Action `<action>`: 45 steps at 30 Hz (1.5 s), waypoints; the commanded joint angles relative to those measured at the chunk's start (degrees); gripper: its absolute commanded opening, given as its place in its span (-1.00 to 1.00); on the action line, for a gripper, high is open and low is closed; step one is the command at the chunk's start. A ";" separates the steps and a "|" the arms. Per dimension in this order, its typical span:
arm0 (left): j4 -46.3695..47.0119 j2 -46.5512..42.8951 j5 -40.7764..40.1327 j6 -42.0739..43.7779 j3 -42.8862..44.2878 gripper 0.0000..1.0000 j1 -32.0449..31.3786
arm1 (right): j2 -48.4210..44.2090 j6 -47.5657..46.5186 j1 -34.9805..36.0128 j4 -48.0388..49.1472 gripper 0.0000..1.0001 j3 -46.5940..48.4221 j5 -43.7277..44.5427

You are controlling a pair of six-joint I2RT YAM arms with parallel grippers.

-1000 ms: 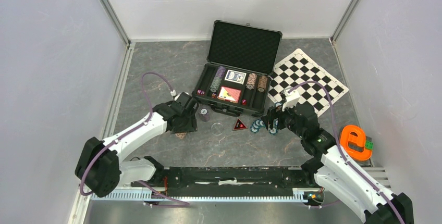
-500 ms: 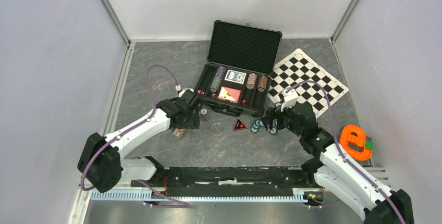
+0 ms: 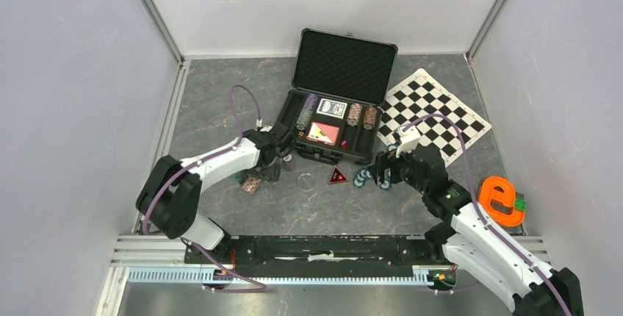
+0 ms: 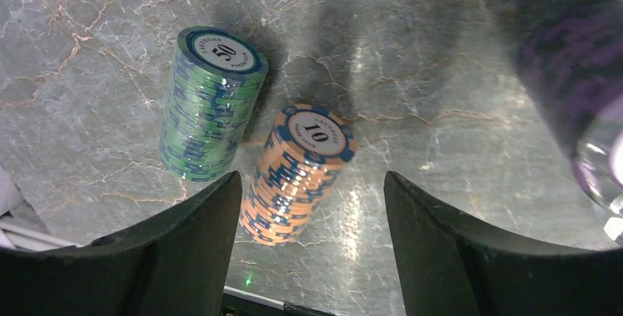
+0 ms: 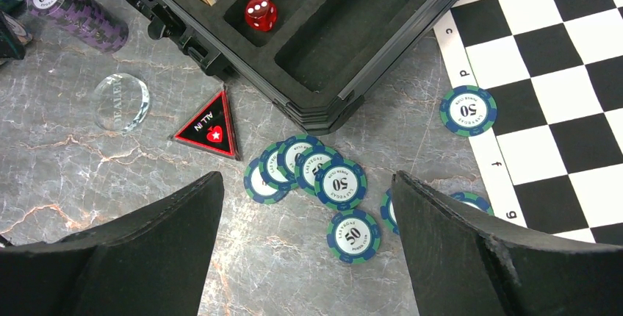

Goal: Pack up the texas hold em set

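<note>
The black case lies open, with card decks, chip rows and a red die in its foam. A green chip stack and an orange chip stack lie on their sides on the table. My left gripper is open, and the orange stack shows between its fingers, untouched. A purple stack stands by the case front. Several teal chips lie loose before my right gripper, which hangs open over them and holds nothing. One more teal chip rests on the mat.
A clear dealer button and a black-and-red triangular marker lie in front of the case. The chequered mat spreads out right of the case. An orange e-shaped piece sits at the right edge.
My left arm has swung in toward the case, its gripper shifting right and away from the orange stack while opening slightly. The right arm has barely moved.
</note>
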 commanded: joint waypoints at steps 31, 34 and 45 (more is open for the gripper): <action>12.87 -7.16 24.20 1.27 -2.51 -0.73 0.39 | 0.95 0.24 -0.01 0.19 0.78 2.51 1.44; 11.38 -8.88 21.42 1.98 0.04 -0.80 0.48 | 1.05 -0.23 0.05 0.17 0.78 3.25 2.66; 8.84 -11.39 13.79 5.13 12.46 -0.90 1.11 | -1.10 -0.38 -0.03 -0.75 0.77 4.91 7.10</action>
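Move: The orange chip stack lies almost between the left hand's open fingers, about 1 cm to the left, 1 cm nearer the base and 2 cm below. The green stack is some 3 cm ahead and 4 cm left; the standing purple stack is about 6 cm ahead and 12 cm right. The open case's middle is roughly 20 cm ahead and 25 cm right. From the right hand, the orange stack lies about 41 cm left and 5 cm back. Down about 2 cm first, the left hand closes its fingers and pinches the orange stack by its sides. Keeping low, it then sweeps right some 8 cm, away from the green stack and towards the purple one, while the wrist rolls about 25 degrees so its left side drops. Last, it lifts the stack steeply and eases forward towards the case. ##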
